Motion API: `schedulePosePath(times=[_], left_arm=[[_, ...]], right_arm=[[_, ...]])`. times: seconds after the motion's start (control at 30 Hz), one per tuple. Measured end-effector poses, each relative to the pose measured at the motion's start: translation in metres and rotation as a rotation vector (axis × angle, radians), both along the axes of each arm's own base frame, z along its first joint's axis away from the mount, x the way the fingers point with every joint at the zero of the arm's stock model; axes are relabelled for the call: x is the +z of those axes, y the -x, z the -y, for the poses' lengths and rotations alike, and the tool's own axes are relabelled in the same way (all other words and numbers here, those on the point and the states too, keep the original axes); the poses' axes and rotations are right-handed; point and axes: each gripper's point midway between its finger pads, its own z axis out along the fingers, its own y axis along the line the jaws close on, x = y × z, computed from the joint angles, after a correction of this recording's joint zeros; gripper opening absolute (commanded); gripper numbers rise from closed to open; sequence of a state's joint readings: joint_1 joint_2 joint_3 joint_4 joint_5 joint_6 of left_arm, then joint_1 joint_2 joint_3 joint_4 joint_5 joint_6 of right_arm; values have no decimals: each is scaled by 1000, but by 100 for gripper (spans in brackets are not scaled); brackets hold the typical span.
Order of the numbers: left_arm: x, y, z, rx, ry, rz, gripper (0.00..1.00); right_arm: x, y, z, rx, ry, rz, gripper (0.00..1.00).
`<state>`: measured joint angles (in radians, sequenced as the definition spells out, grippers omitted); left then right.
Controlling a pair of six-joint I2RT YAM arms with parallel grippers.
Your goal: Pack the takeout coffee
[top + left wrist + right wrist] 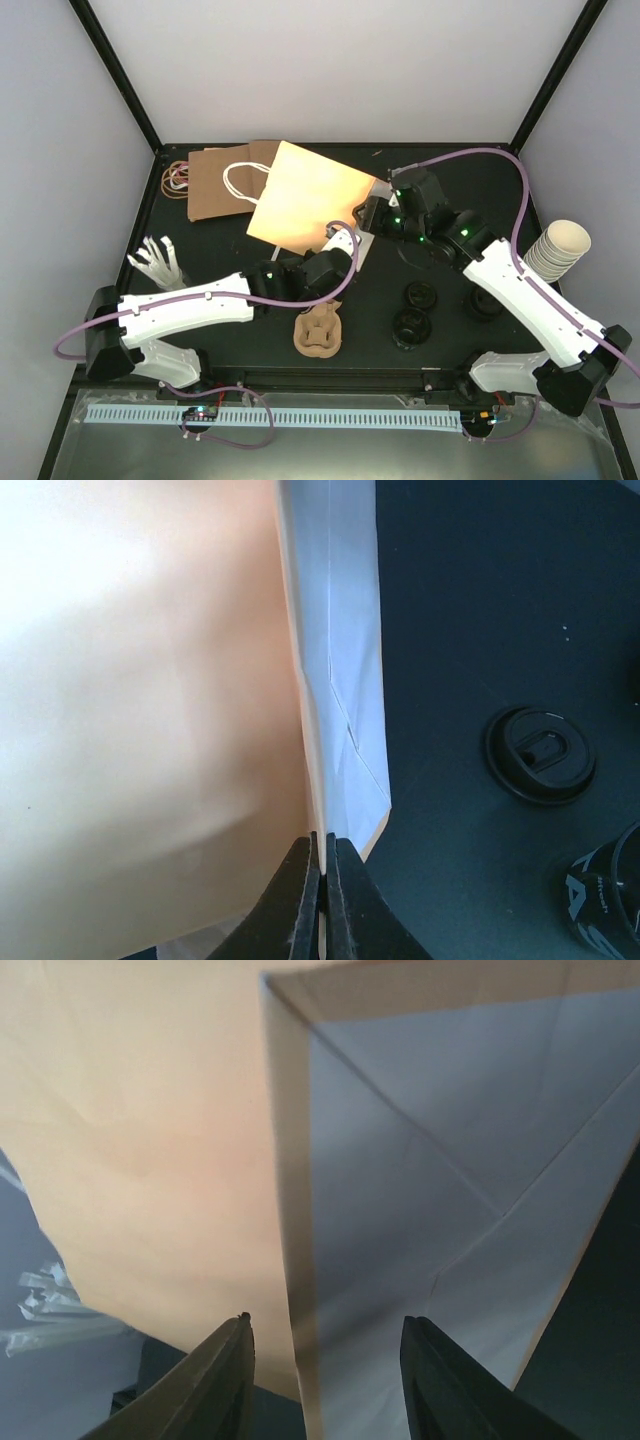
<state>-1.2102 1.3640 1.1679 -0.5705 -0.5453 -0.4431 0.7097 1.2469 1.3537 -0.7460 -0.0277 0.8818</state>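
Note:
Three black things, a takeout coffee cup and a loose lid among them, stand on the black table right of centre: one, one and one. In the left wrist view I see one lid and part of a cup. A tan paper bag is raised at an angle over the table's middle. My left gripper is shut on the bag's lower edge. My right gripper stands open, its fingers either side of the bag's folded edge without touching it.
A brown pulp cup tray lies near the front edge. A stack of cream paper cups leans at the right. A second flat brown bag with white handles, rubber bands and white plastic cutlery lie to the left.

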Motion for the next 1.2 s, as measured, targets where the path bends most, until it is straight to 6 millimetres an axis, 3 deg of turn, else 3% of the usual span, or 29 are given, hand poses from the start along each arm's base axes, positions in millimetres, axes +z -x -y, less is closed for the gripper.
schedulePosePath(times=[0.33,0.67,0.77,0.9,0.97,1.13,1.2], left_arm=[[-7,-1,3,0,-37,16,1],[-6,1,4,-6,-46,27,1],[-6,1,4,-4,-49,32,2],[-6,2,3,-2,-53,39,8],[-6,2,4,-3,-53,39,15],[-5,4,5,-14,-53,35,61],[-5,6,7,-23,-43,20,70]], right_arm=[[-22,8,-4,8,17,-48,27],[-23,11,-3,0,9,-58,15],[-22,11,-2,0,6,-56,6],[-22,12,-1,-4,3,-55,1],[-22,13,0,-5,4,-53,1],[-26,13,6,-22,26,-42,1],[-28,13,10,-30,41,-32,1]])
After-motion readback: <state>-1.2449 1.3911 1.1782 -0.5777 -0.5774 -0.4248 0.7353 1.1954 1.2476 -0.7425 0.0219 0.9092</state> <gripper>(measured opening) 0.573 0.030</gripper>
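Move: The left hand still pinches the orange paper bag by its open edge; the part of the bag edge still to be gripped lies about 5 cm ahead, 3 cm right and 4 cm above it. For the right hand that edge is already between its half-open fingers, 1 cm left and 2 cm below. From the left hand, the cup carrier is some 5 cm back, 4 cm left and 20 cm down, the small black lid 1 cm back and 16 cm right, equally low. Right hand sinks about 3 cm, pinching the bag edge shut; the left, nearly still, then opens, letting go. ##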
